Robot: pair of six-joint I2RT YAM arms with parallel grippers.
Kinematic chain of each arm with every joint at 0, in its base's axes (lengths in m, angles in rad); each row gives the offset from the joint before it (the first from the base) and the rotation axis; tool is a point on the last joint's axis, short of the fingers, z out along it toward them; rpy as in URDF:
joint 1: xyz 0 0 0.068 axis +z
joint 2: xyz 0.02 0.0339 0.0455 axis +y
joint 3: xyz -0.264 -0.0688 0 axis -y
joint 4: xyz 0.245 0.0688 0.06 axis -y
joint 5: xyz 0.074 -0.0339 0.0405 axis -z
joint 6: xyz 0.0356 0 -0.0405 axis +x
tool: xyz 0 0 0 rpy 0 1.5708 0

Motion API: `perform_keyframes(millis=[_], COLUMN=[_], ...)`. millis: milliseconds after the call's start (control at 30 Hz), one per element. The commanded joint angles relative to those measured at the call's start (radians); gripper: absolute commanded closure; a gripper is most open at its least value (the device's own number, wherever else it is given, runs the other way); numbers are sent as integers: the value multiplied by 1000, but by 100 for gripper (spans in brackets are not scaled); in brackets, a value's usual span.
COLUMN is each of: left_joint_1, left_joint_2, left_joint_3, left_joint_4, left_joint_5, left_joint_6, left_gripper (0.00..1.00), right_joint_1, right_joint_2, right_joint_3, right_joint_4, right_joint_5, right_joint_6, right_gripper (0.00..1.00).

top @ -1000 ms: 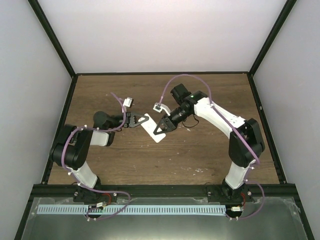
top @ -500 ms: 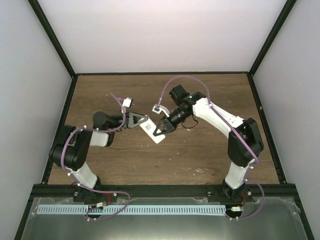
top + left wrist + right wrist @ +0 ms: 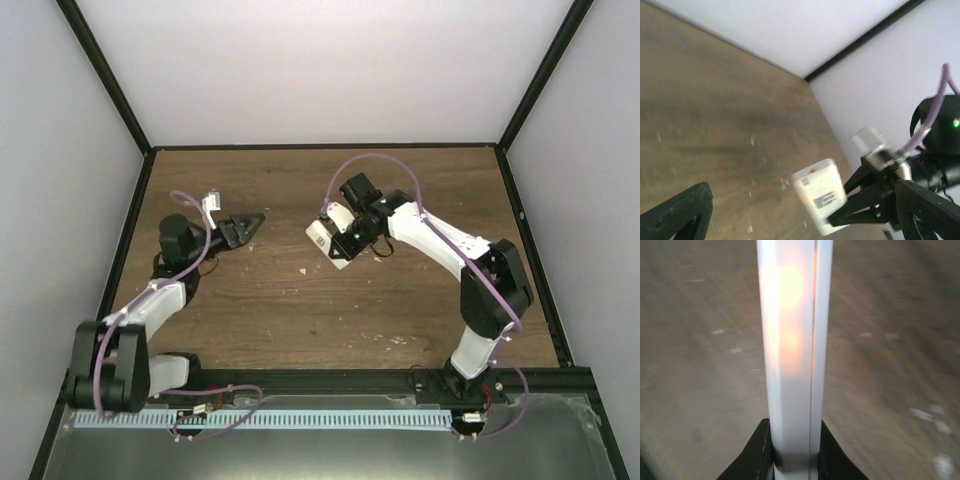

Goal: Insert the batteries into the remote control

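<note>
The white remote control (image 3: pixel 326 243) hangs above the middle of the wooden table, with my right gripper (image 3: pixel 350 238) shut on one end of it. From the right wrist I see the remote (image 3: pixel 792 340) edge-on, reaching straight out of my right gripper (image 3: pixel 792 456), whose black pads press both its sides. My left gripper (image 3: pixel 243 227) stands open at the left, well apart from the remote and holding nothing. Its wrist camera shows the remote's (image 3: pixel 819 199) labelled back between its own wide-spread fingers (image 3: pixel 682 212). The batteries are out of view.
White walls and black frame posts (image 3: pixel 110 90) close in the brown table (image 3: pixel 300 320) on three sides. Purple cables loop over both arms. A few pale specks (image 3: pixel 305 268) lie on the wood below the remote.
My left gripper opened, let go of the remote and swung back to the left. My right gripper kept hold of the remote and tilted it a little, its broad back still facing up.
</note>
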Motion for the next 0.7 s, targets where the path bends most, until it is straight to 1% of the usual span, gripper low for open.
perform_keyframes(millis=[0, 67, 100, 200, 333, 500, 667], left_joint_1=[-31, -38, -43, -76, -96, -102, -103], left_joint_2=[-170, -200, -211, -228, -228, -232, -253], left_joint_3=[134, 173, 191, 236, 277, 313, 305], left_joint_4=[-556, -653, -677, -769, -843, -949, -966], left_joint_5=[-298, -359, -367, -452, -510, -622, -655], left_joint_6=[295, 299, 302, 317, 327, 311, 298], left_gripper=[0, 0, 0, 0, 0, 0, 0], right_joint_1=[8, 21, 38, 85, 162, 250, 307], right_joint_2=[-22, 3, 22, 96, 190, 268, 297], right_joint_3=[-5, 4, 10, 36, 68, 108, 101], right_joint_4=[109, 119, 121, 116, 130, 133, 158], right_joint_5=[462, 599, 687, 816, 869, 951, 1008], right_joint_6=[116, 137, 145, 139, 110, 114, 96], right_gripper=[99, 99, 99, 99, 99, 99, 99])
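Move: The remote control is already pinched in my right hand, its middle only about 1 cm ahead and 2 cm left of the finger pads. The bare patch of tabletop it is being taken to lies roughly 5 cm ahead, straight in line sideways, and some 13 cm below that hand. From my open, empty left hand the remote is about 15 cm to the right, 3 cm back and 5 cm lower. Keeping the remote pinched, I swing my right hand about 7 cm forward and 5 cm right, then sink towards the tabletop, some 8 cm down in all, while coming back left. The wrist turns nearly 50 degrees, so its fingers go from pointing left-and-down to forward-and-down. My left hand, still wide open, hops up and sinks back, drawing 5 cm left, away from the remote, and turning counter-clockwise. ##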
